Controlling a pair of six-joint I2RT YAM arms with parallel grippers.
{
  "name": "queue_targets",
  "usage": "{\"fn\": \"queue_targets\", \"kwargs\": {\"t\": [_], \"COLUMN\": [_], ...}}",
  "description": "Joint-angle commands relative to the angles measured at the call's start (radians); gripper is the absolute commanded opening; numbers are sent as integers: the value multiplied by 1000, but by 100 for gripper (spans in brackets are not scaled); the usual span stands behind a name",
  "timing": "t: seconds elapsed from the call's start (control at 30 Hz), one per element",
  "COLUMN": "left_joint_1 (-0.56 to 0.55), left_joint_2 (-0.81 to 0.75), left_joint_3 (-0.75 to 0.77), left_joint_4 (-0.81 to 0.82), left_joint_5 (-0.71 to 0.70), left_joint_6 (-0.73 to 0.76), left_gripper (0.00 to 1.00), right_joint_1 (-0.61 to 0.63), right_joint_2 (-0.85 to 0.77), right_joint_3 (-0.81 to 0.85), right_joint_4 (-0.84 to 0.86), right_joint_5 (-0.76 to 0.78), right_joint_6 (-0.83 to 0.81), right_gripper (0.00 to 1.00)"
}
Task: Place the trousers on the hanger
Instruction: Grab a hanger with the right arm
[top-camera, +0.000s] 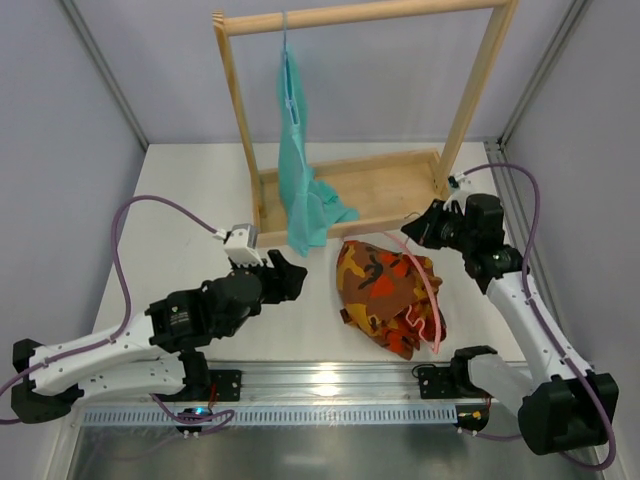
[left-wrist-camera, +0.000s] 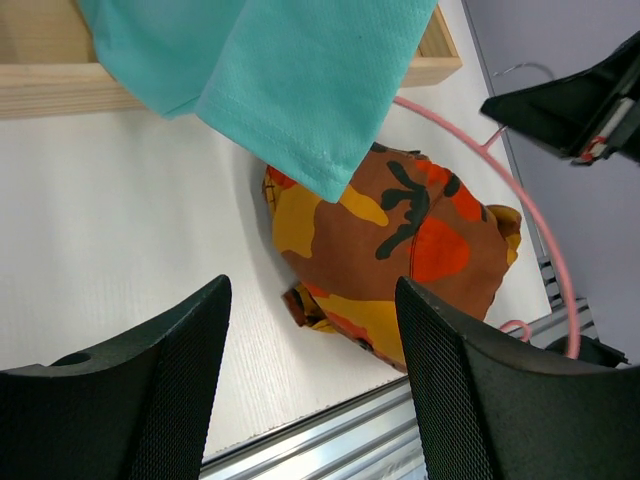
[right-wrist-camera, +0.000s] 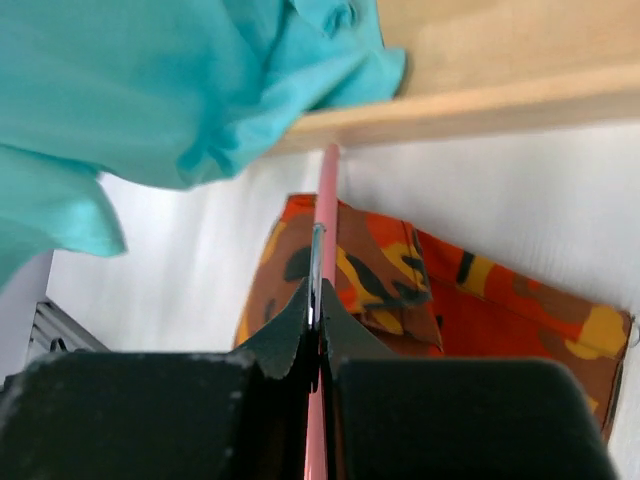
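Observation:
The camouflage trousers (top-camera: 380, 288) lie bunched on the white table, right of centre, and also show in the wrist views (left-wrist-camera: 395, 245) (right-wrist-camera: 470, 290). The pink hanger (top-camera: 433, 298) lies over and along their right side, and its thin curve (left-wrist-camera: 548, 255) runs past the cloth. My right gripper (top-camera: 414, 231) (right-wrist-camera: 317, 300) is shut on the hanger (right-wrist-camera: 327, 190) at its far end, pinching the metal hook wire. My left gripper (top-camera: 288, 274) (left-wrist-camera: 312, 292) stands open with nothing in it, left of the trousers and well above the table.
A wooden rack (top-camera: 350, 15) stands at the back with its tray base (top-camera: 400, 190). A teal garment (top-camera: 300, 190) (left-wrist-camera: 290, 70) (right-wrist-camera: 150, 90) hangs from the rack and trails down next to the trousers. An aluminium rail (top-camera: 320, 380) runs along the near edge.

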Motion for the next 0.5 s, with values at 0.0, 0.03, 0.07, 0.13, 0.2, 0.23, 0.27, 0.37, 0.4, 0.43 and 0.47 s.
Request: {"fn": "queue_targets", "kwargs": {"t": [0.0,0.03,0.07,0.13,0.2,0.23,0.27,0.37,0.4,0.43,0.47], "left_joint_1": [0,0,0,0,0,0,0,0,0,0,0], "left_joint_2": [-11,-9,-6,9,18,24,27,37,44,52,78], "left_joint_3": [40,45,58,78,112,123,130,137,138,143,156], "left_joint_4": [8,5,2,-16,-27,-33,-29,23,43,59,65], "left_joint_5": [-55,-57,-58,-63,-66,-67,-63,-25,-14,-6,5], "left_joint_6": [12,15,18,30,41,47,49,61,65,73,85], "left_gripper": [67,67,67,67,67,67,67,67,67,67,67], "right_joint_1": [61,71,77,91,106,112,117,143,151,163,169], "right_joint_2": [-32,-30,-26,-9,8,37,56,131,146,161,192], "right_joint_3": [243,321,358,430,544,586,676,856,890,956,985], "right_joint_4": [-82,-103,-123,-179,-223,-237,-268,-308,-308,-311,-309], "right_joint_5": [145,157,166,182,199,199,200,219,229,254,268], "right_joint_6": [-41,-53,-58,-70,-86,-93,-112,-141,-144,-147,-147], "right_gripper": [4,4,4,4,4,4,4,4,4,4,4]}}
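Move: The rack's bar, where the held hanger is headed, has its middle about 16 cm ahead of the right hand, 9 cm left and some 28 cm above it. The trousers lie bunched about 9 cm back, 1 cm left and 15 cm below. The wooden tray is 16 cm ahead, 9 cm left, 16 cm down; the turquoise shirt hangs 13 cm ahead, 20 cm left, 6 cm up. From the left hand, the hanger's hook is about 9 cm ahead, 20 cm right, 5 cm lower. Keep the hanger's metal hook pinched in the shut right gripper and raise it briskly, nearly straight up by about 22 cm and only slightly forward, towards the rack's bar, tipping the wrist back some 20 degrees so the fingers dip less. Let the left hand, empty and open, rise nearly 4 cm. ##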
